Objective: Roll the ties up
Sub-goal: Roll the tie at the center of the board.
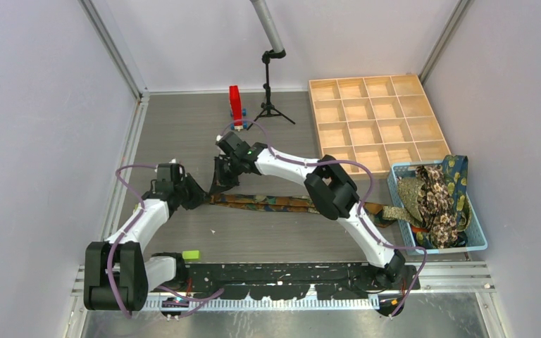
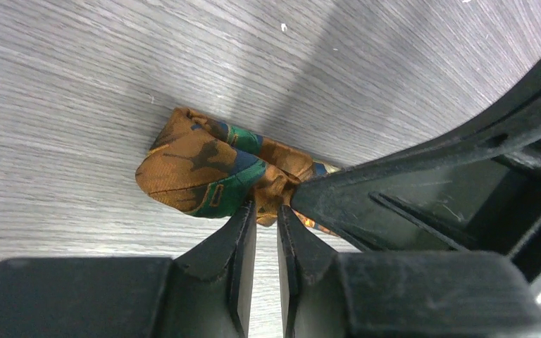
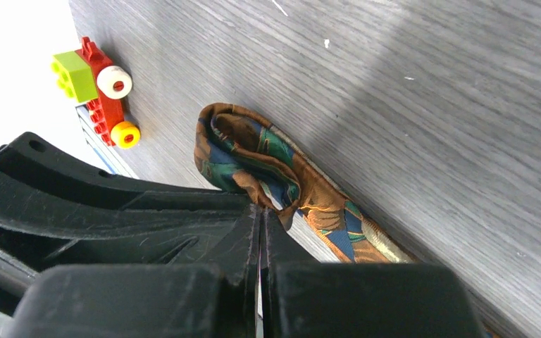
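One tie [image 1: 275, 202], orange-brown with teal and blue patches, lies stretched across the table from the middle toward the basket. Its left end [image 2: 197, 165] is folded over into a small loose roll. My left gripper [image 2: 266, 211] pinches the bunched fabric at that roll, its jaws nearly together. My right gripper [image 3: 262, 213] is shut on a fold of the same roll [image 3: 253, 151] from the other side. In the top view the left gripper [image 1: 203, 197] and the right gripper [image 1: 224, 182] meet tip to tip over the tie's end. Several more ties [image 1: 433, 197] are heaped in the basket.
A light blue basket [image 1: 475, 243] stands at the right edge. A wooden compartment tray [image 1: 377, 123] lies at the back right. A red block stand [image 1: 235, 105] and a small tripod [image 1: 271, 91] stand at the back. A brick toy [image 3: 98, 84] sits near the front rail.
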Controlling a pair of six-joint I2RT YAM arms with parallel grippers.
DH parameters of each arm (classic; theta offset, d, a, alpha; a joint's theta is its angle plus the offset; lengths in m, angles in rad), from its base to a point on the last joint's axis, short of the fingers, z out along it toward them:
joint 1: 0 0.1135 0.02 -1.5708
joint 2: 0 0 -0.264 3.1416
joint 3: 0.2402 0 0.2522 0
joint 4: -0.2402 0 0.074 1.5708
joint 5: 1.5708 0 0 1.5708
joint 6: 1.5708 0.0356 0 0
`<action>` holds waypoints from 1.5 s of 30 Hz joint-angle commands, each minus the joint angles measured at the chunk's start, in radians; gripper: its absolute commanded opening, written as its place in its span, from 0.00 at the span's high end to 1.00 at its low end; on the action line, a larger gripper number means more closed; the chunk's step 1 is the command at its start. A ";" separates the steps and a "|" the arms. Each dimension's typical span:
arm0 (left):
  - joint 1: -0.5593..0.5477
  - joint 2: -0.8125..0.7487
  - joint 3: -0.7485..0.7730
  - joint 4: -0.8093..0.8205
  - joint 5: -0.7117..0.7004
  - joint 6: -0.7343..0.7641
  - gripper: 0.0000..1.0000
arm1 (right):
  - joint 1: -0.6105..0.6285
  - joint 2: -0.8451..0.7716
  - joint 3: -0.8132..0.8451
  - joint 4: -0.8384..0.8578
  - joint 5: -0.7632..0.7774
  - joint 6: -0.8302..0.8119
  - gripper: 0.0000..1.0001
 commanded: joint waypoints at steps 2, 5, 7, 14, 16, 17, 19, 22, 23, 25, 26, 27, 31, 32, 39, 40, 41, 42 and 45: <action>-0.002 -0.034 0.070 0.012 0.043 -0.001 0.80 | 0.013 0.021 0.007 0.036 -0.024 0.017 1.00; -0.002 -0.052 0.087 -0.008 0.034 0.011 0.77 | 0.012 0.028 0.014 0.036 -0.024 0.018 1.00; -0.002 -0.066 0.107 -0.043 -0.013 0.025 0.76 | 0.013 0.031 0.018 0.035 -0.024 0.017 1.00; -0.001 -0.069 0.134 -0.150 -0.191 0.033 0.82 | 0.013 0.036 0.033 0.027 -0.021 0.012 1.00; -0.001 -0.061 0.118 -0.126 -0.175 0.029 0.82 | 0.013 0.037 0.040 0.020 -0.020 0.007 1.00; -0.001 -0.048 0.114 -0.118 -0.167 0.028 0.82 | 0.012 0.039 0.044 0.015 -0.019 0.005 1.00; -0.001 -0.018 0.115 -0.115 -0.161 0.030 0.83 | 0.011 0.039 0.054 0.006 -0.016 0.000 1.00; -0.001 0.031 0.124 -0.113 -0.164 0.039 0.83 | 0.010 0.040 0.066 -0.005 -0.014 -0.006 1.00; -0.001 0.045 0.125 -0.109 -0.166 0.042 0.83 | 0.009 0.038 0.068 -0.007 -0.012 -0.008 1.00; 0.000 0.072 0.127 -0.101 -0.177 0.043 0.83 | 0.007 0.036 0.071 -0.012 -0.011 -0.011 1.00; 0.001 0.085 0.128 -0.099 -0.183 0.045 0.84 | 0.006 0.034 0.073 -0.015 -0.010 -0.012 1.00; 0.001 0.098 0.129 -0.097 -0.191 0.048 0.84 | 0.005 0.033 0.073 -0.015 -0.008 -0.013 1.00; 0.010 0.135 0.131 -0.084 -0.204 0.053 0.84 | 0.001 0.021 0.078 -0.024 -0.005 -0.017 1.00; 0.015 0.140 0.132 -0.079 -0.206 0.052 0.84 | 0.001 0.017 0.079 -0.030 -0.003 -0.019 1.00; 0.060 0.168 0.147 -0.066 -0.185 0.050 0.85 | 0.005 -0.050 0.006 -0.016 0.011 -0.034 0.71; 0.064 0.172 0.149 -0.065 -0.181 0.050 0.85 | 0.008 -0.059 -0.014 -0.005 0.013 -0.033 0.66; 0.068 0.175 0.151 -0.063 -0.178 0.051 0.85 | 0.009 -0.066 -0.032 0.004 0.014 -0.034 0.63; 0.070 0.177 0.152 -0.062 -0.174 0.050 0.85 | 0.011 -0.071 -0.044 0.010 0.016 -0.033 0.62; 0.076 0.185 0.149 -0.054 -0.163 0.045 0.85 | 0.014 -0.070 -0.052 0.016 0.015 -0.032 0.61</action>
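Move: The tie's folded-up left end is right at both hands: its middle lies about 2 cm to the left of the left hand and 1 cm below it, and about 3 cm left of and 2 cm below the right hand. From the left hand, the flat length of tie runs off to the right, its middle some 17 cm away and 1 cm back. The toy car stands roughly 16 cm left and 5 cm back, the green block 3 cm left and 15 cm back. Up about 4 cm, then down past its starting height, the left hand arcs some 4.5 cm to the left and a little forward towards the outer end of the fold, tilting slightly, with cloth between its nearly shut fingers at both ends. The right hand sinks 2 cm with shut fingertips against the tie beside the fold, holds there, then opens to about two-fifths, easing slightly right and back. ##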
